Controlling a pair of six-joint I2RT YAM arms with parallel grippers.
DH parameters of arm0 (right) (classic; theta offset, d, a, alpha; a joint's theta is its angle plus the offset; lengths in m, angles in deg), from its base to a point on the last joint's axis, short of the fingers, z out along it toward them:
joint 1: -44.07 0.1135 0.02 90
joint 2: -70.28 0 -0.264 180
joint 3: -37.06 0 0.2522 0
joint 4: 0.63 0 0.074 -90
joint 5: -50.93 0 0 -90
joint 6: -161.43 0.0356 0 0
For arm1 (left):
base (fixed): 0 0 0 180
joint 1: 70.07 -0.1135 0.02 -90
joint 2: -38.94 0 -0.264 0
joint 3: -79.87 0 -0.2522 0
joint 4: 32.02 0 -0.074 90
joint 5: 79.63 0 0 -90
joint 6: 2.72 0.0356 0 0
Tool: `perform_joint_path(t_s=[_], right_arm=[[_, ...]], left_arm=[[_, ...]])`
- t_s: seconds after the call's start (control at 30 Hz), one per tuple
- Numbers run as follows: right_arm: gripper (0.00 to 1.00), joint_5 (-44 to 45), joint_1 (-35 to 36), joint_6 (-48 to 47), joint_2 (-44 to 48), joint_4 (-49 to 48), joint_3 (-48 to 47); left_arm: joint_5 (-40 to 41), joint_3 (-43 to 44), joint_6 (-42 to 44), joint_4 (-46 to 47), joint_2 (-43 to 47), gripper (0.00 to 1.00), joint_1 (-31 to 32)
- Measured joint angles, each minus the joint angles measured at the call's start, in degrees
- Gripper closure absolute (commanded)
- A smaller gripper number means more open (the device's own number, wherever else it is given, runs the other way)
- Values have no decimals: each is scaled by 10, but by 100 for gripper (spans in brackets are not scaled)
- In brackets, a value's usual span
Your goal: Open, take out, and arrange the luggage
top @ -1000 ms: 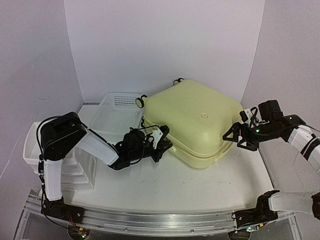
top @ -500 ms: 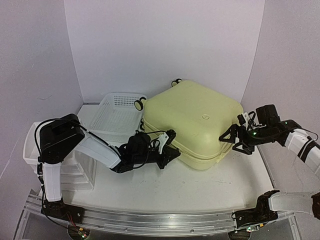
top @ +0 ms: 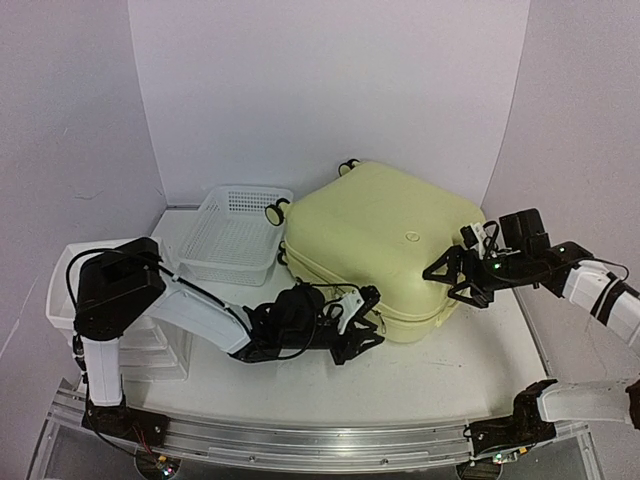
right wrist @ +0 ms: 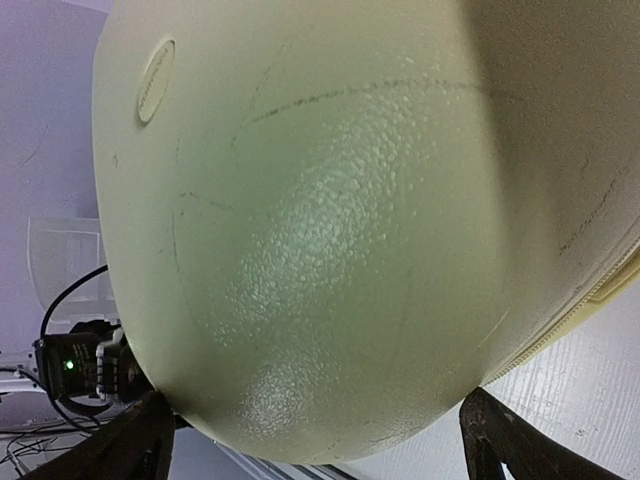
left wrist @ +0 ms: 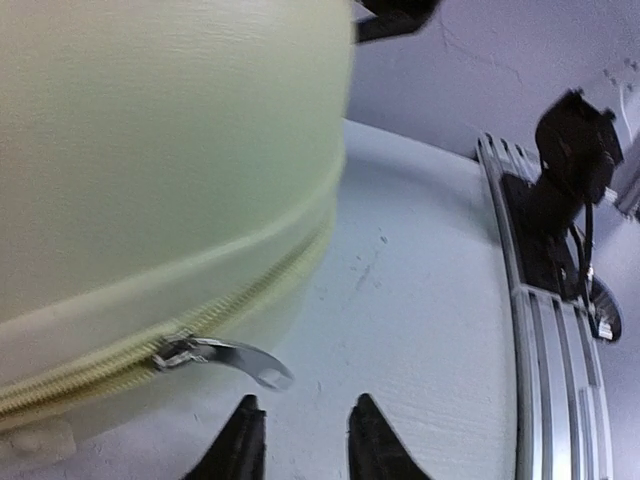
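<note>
The luggage (top: 385, 240), a large pale yellow hard-shell suitcase, lies flat on the white table with its lid down. In the left wrist view its zipper seam (left wrist: 270, 275) runs along the side, and a metal zipper pull (left wrist: 225, 356) sticks out free. My left gripper (top: 370, 325) is low at the front corner, its jaws slightly open (left wrist: 303, 430) just below the pull, holding nothing. My right gripper (top: 450, 280) stands wide open at the right corner. The shell (right wrist: 330, 230) fills the space between its fingers (right wrist: 500, 440).
A white mesh basket (top: 235, 235) sits behind and left of the suitcase. A white drawer organizer (top: 150, 335) stands at the left edge. A metal rail (top: 300, 440) runs along the near edge with the right arm's base (left wrist: 570, 165) on it. Walls close in on three sides.
My left gripper slid right along the front seam to the front corner, then let go of the zipper pull. My right gripper moved left up against the suitcase's right corner.
</note>
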Motion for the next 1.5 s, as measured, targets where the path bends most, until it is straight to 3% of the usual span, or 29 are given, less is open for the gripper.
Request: perform_joint_path(t_s=[0.07, 0.17, 0.33, 0.5, 0.73, 0.93, 1.2, 1.5], right_arm=[[2, 8, 4, -5, 2, 4, 0], [2, 30, 19, -19, 3, 30, -11], [2, 99, 86, -29, 9, 94, -30], [2, 194, 222, -5, 5, 134, -51], [9, 376, 395, 74, -107, 113, -91], [15, 523, 447, 161, -199, 67, -94], [39, 647, 482, 283, -271, 61, -112], [46, 741, 498, 430, -356, 86, -174]], left_arm=[[4, -17, 9, -42, 35, 42, 12], [18, -27, 9, -125, 105, 31, 19], [7, -41, -24, -210, 240, 25, -42], [-16, -48, -110, -257, 319, 25, -147], [-54, 15, -304, -333, 286, 29, -284], [-38, 68, -386, -350, 253, 29, -302], [14, 74, -386, -375, 252, 30, -298], [49, 48, -350, -385, 264, 29, -298]])
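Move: Just 3 cm ahead and 3 cm to the right of the left hand, about level, hangs the zipper pull; the suitcase wheel this hand heads for is roughly 24 cm ahead, 20 cm left and 2 cm higher. The white basket lies about 22 cm ahead, 28 cm left and 8 cm below. From the right hand, the zipper pull is level fore-and-aft, some 11 cm left and 8 cm down; the suitcase's middle is about 8 cm ahead, 12 cm left and 6 cm lower. Leaving the zipper pull, the left hand opens wide, dips back slightly, lifts clear and swings about 20 cm forward and as far left to the suitcase's wheeled corner beside the basket, turning counter-clockwise. The right hand takes over at the pull: it draws back around the suitcase's near corner, then sweeps left, down and forward again, about 10 cm left in all, turning its fingers forward and down and narrowing them around the pull without shutting. ##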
